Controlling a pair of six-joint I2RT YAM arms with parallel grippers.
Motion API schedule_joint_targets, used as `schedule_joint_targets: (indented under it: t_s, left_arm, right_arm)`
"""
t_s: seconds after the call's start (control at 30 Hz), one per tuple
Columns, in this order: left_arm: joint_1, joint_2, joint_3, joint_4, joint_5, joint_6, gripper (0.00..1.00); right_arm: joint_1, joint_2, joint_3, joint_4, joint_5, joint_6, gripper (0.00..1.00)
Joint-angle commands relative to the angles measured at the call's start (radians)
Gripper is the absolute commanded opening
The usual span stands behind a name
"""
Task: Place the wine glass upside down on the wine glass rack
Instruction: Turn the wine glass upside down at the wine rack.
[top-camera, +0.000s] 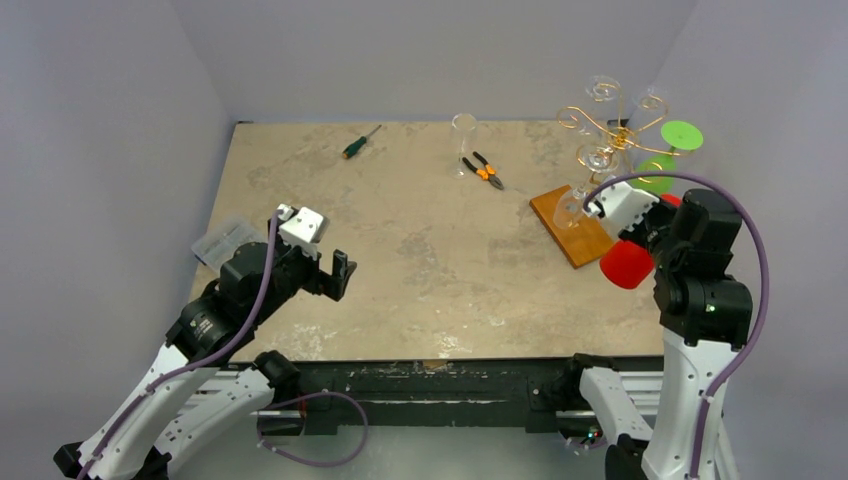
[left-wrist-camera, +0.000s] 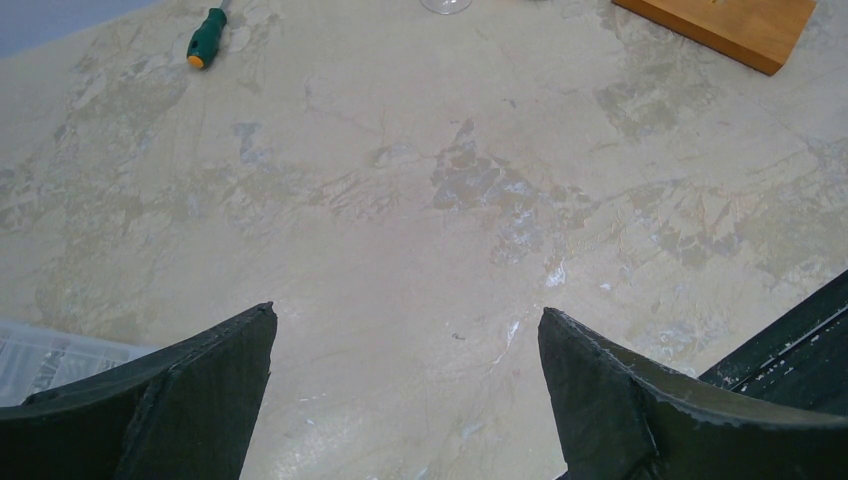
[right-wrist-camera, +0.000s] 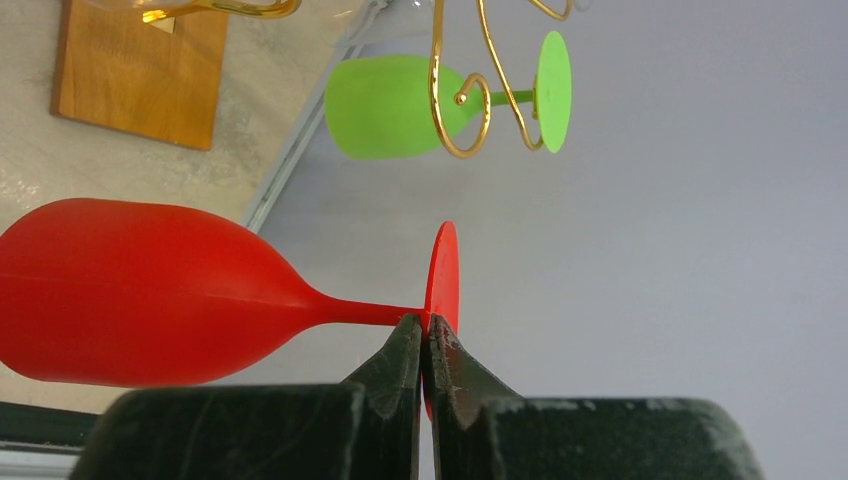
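My right gripper (right-wrist-camera: 427, 322) is shut on the rim of the red wine glass's round foot (right-wrist-camera: 443, 262). The red wine glass (right-wrist-camera: 140, 292) lies sideways in the right wrist view, bowl to the left. In the top view its bowl (top-camera: 627, 264) hangs in the air just right of the wooden base (top-camera: 572, 228), below the wine glass rack's gold wire arms (top-camera: 610, 125). A green wine glass (right-wrist-camera: 385, 105) hangs from a gold curl (right-wrist-camera: 470, 110) above the red one. My left gripper (left-wrist-camera: 405, 315) stands open over bare table, at the near left in the top view (top-camera: 338, 275).
Clear glasses (top-camera: 600, 158) hang on the rack. A clear glass (top-camera: 464, 135) stands at the back middle beside orange-handled pliers (top-camera: 485, 170). A green-handled screwdriver (top-camera: 360, 143) lies at the back left. A clear plastic box (top-camera: 226, 240) sits at the table's left edge.
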Motion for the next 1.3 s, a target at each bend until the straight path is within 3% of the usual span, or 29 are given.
schedule_joint_targets:
  t_s: [0.0, 0.7, 1.27]
  left_arm:
    - [0.005, -0.004, 0.001, 0.035, 0.002, 0.025, 1.0]
    - [0.005, -0.002, -0.001, 0.036, -0.003, 0.028, 1.0]
    - [0.008, 0.007, -0.004, 0.038, -0.015, 0.034, 1.0]
  right_arm:
    - [-0.003, 0.019, 0.016, 0.066, 0.009, -0.017, 0.0]
    - [-0.075, 0.174, 0.087, 0.195, -0.024, -0.076, 0.0]
    - [-0.078, 0.219, 0.046, 0.311, -0.111, -0.109, 0.0]
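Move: The right gripper holds the upside-down red wine glass by its foot. The rack's free hook is about 7 cm ahead, 2 cm to its left and roughly 1 cm lower. The hung green glass is some 14 cm ahead, 2 cm right and 10 cm below; the nearest hung clear glass is 9 cm ahead, 13 cm left and 10 cm below. From the left hand, the hook is about 10 cm ahead, 54 cm right and 10 cm higher. Keep the right gripper shut on the red glass's foot and carry the inverted glass forward about 8 cm, drifting slightly right so it passes along the right side of the free hook towards the green glass. Once roughly level with the hook, ease up about 2 cm to bring the foot clearly above it, barely turning the wrist. ##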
